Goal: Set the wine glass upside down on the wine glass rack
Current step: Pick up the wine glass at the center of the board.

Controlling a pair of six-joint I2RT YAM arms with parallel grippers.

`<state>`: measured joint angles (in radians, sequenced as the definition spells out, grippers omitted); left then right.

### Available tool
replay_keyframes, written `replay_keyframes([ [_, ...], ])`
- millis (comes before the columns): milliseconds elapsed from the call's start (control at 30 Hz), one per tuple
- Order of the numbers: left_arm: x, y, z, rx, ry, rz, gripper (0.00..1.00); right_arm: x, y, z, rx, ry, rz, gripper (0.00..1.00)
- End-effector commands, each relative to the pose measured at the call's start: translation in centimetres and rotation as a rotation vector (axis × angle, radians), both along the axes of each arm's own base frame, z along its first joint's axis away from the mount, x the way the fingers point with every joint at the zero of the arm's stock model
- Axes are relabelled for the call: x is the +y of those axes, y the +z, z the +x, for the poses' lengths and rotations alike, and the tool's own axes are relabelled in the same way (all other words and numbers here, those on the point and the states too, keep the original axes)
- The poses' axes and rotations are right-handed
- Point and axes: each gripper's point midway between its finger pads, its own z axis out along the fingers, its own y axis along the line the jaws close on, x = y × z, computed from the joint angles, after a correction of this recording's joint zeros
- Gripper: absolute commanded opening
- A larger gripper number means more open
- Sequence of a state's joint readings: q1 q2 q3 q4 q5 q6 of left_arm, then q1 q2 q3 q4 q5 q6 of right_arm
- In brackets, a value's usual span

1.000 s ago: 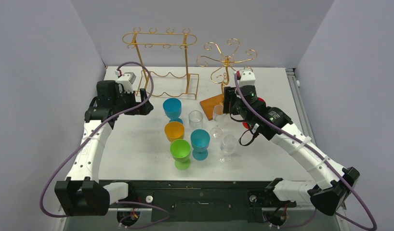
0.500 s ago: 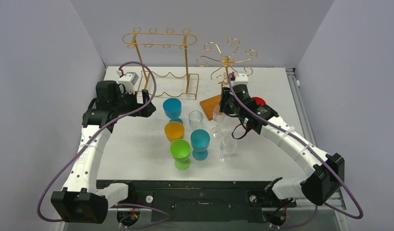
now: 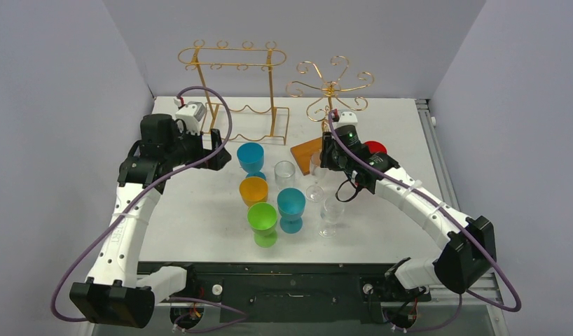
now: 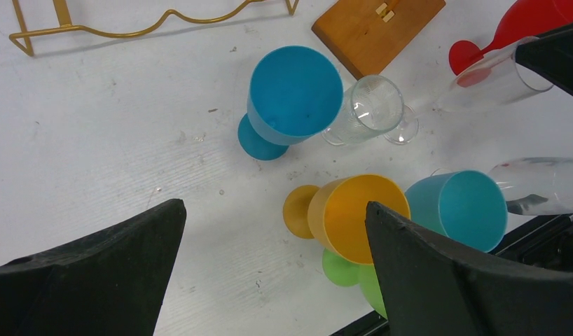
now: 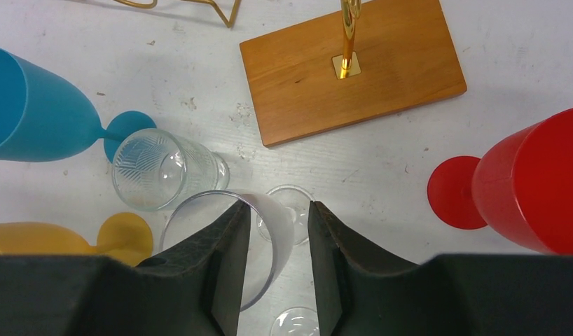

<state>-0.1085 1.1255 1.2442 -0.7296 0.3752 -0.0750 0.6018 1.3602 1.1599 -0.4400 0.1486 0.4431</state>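
A clear wine glass (image 3: 315, 172) stands upright on the table in front of the gold wine glass rack (image 3: 329, 89), which rises from a wooden base (image 5: 354, 70). My right gripper (image 3: 325, 159) is low over this glass. In the right wrist view its jaws (image 5: 278, 210) stand narrowly apart, straddling the near wall of the glass bowl (image 5: 273, 234) with a gap on each side. My left gripper (image 3: 217, 157) is wide open and empty, hovering left of the blue cup (image 3: 251, 157). In the left wrist view its fingers (image 4: 273, 206) frame bare table and the orange cup (image 4: 354, 213).
A second gold rack (image 3: 231, 59) stands at the back left. Around the glass are a clear tumbler (image 3: 284, 171), another clear wine glass (image 3: 331, 210), orange (image 3: 253, 189), green (image 3: 263, 218) and teal (image 3: 291, 204) cups, and a red cup (image 3: 373, 147).
My right arm has swung left and down, bringing its gripper over the clear wine glass. My left gripper has shifted slightly toward the right and up.
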Motion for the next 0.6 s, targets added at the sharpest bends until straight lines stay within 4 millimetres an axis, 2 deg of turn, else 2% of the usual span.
replay_keyframes([
  [0,-1.0,3.7,-0.6,-0.082,-0.034,-0.026,1.00,-0.1,-0.5,0.0,0.012,0.001,0.009,0.32],
  [233,-1.9,4.0,-1.2,-0.081,-0.067,-0.023,1.00,-0.4,-1.4,-1.0,0.031,0.014,0.001,0.30],
  [433,-2.8,4.7,-1.6,-0.085,-0.102,-0.028,1.00,-0.3,-2.1,-0.9,0.045,0.013,-0.004,0.08],
  [500,-3.3,5.1,-1.9,-0.090,-0.126,-0.025,1.00,-0.6,-1.7,-1.0,0.035,0.008,-0.005,0.01],
  [567,-3.8,5.3,-2.3,-0.082,-0.156,-0.015,1.00,-1.1,-0.8,-1.1,0.020,0.001,-0.004,0.00],
])
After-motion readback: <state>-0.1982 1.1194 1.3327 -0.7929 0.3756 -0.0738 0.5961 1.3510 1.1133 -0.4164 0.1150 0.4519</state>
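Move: Just left of the right hand, about 2 cm off, stands the wine glass, its middle some 9 cm lower and its rim already between the open fingers. The ridged glass is about 11 cm left and 2 cm ahead of the hand, the wooden stand base 13 cm ahead, the red goblet 13 cm right and 3 cm ahead. From the left hand, the wine glass lies roughly 27 cm right, 3 cm ahead and 16 cm lower. Closing on the rim of the wine glass, the right hand nearly stays in place, sinking only about 1 cm, then shuts its fingers from a third open and pinches the glass wall at its right side, one finger inside the bowl and one outside. The left hand, empty and wide open, drifts about 4 cm up, right and a little back. ##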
